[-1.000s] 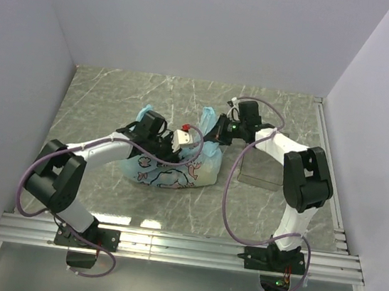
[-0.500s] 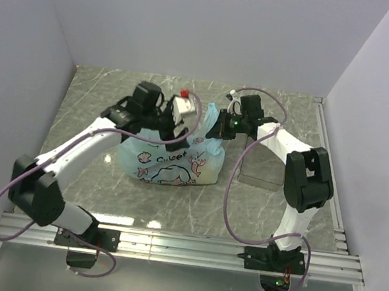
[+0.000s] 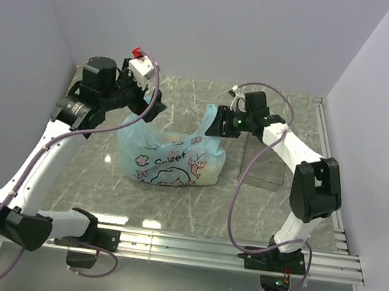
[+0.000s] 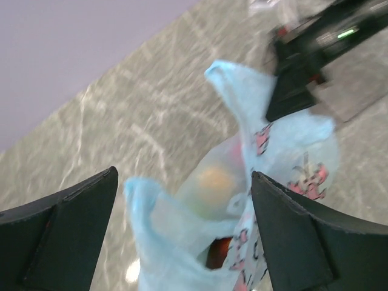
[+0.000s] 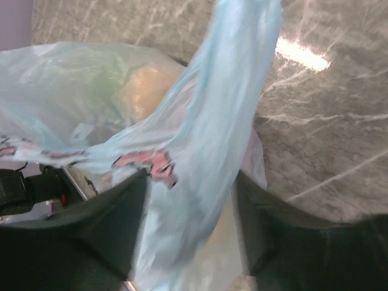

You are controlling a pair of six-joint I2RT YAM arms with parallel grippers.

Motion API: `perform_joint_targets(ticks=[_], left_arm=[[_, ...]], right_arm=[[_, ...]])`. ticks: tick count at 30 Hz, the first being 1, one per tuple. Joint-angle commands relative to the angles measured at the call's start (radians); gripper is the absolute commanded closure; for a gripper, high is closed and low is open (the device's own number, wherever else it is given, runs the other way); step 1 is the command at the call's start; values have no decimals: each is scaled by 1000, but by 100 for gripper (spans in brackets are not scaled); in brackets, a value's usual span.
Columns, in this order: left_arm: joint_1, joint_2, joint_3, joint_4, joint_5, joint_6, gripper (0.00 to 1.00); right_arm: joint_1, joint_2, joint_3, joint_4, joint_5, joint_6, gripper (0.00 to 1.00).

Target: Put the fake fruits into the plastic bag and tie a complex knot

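The plastic bag (image 3: pixel 171 160) stands on the table's middle, light blue with a pink cartoon print. The fake fruits show through it: a yellow-orange one (image 4: pixel 213 180), a red one (image 4: pixel 222 252) and a green one (image 5: pixel 103 91). My left gripper (image 3: pixel 142 98) hangs high over the far left, open wide and empty, with the bag (image 4: pixel 182 242) well below its fingers (image 4: pixel 285 236). My right gripper (image 3: pixel 216 122) is at the bag's right handle (image 3: pixel 207 122). Its jaws stand apart, and the handle strip (image 5: pixel 212 151) runs loosely between them, against the left finger (image 5: pixel 103 230).
A clear rectangular tray (image 3: pixel 263 170) lies on the marble table just right of the bag, under my right forearm. White walls close in the back and both sides. A metal rail (image 3: pixel 181 244) runs along the near edge.
My left gripper let go of the bag, opened wide and rose up and back to the far left. The right jaws opened around the handle. The bag now stands taller.
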Motion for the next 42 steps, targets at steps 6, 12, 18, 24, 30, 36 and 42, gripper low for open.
perform_joint_targets(ticks=[6,12,18,24,30,36,42], left_arm=[[114,89,120,-118,-26,-26,3],[117,176,162,-161,6,5,14],[117,211,168,-206,32,-6,22],[117,219,139,-200,55,-42,64],[117,190,110,-146,123,-147,100],[117,152,52,-100,138,-237,100],[117,113,18,-28,131,-305,100]], right_arm=[[7,-190,33,-52,81,-90,16],[10,-287,42,-32,88,-144,14],[103,-267,161,-3,60,-181,9],[220,-206,162,215,69,-126,5],[290,-136,33,716,86,138,3],[338,-44,7,974,98,281,2],[373,10,-18,1051,80,281,1]])
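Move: The bag's left handle stands some 4 cm ahead of the open left fingers, about 3 cm to their left and 8 cm below. The right handle is about 21 cm to the left hand's right, 5 cm farther forward and 19 cm lower. From the right hand, the left handle is level in reach, some 24 cm left and 12 cm higher. The fruit-filled bag body lies about 10 cm back, 15 cm left and 9 cm below the right hand. Down, forward and a little left, the left hand reaches about 6 cm down to the left handle, tipping its fingers downward, shuts on the handle and eases back slightly, keeping its pinch. The right hand, already opening, widens and comes free of the right handle, rising first, then sweeping left to about 17 cm over the bag, tilting up and rolling some 30 degrees, until its open fingers straddle the left fingertips and the pinched handle. ##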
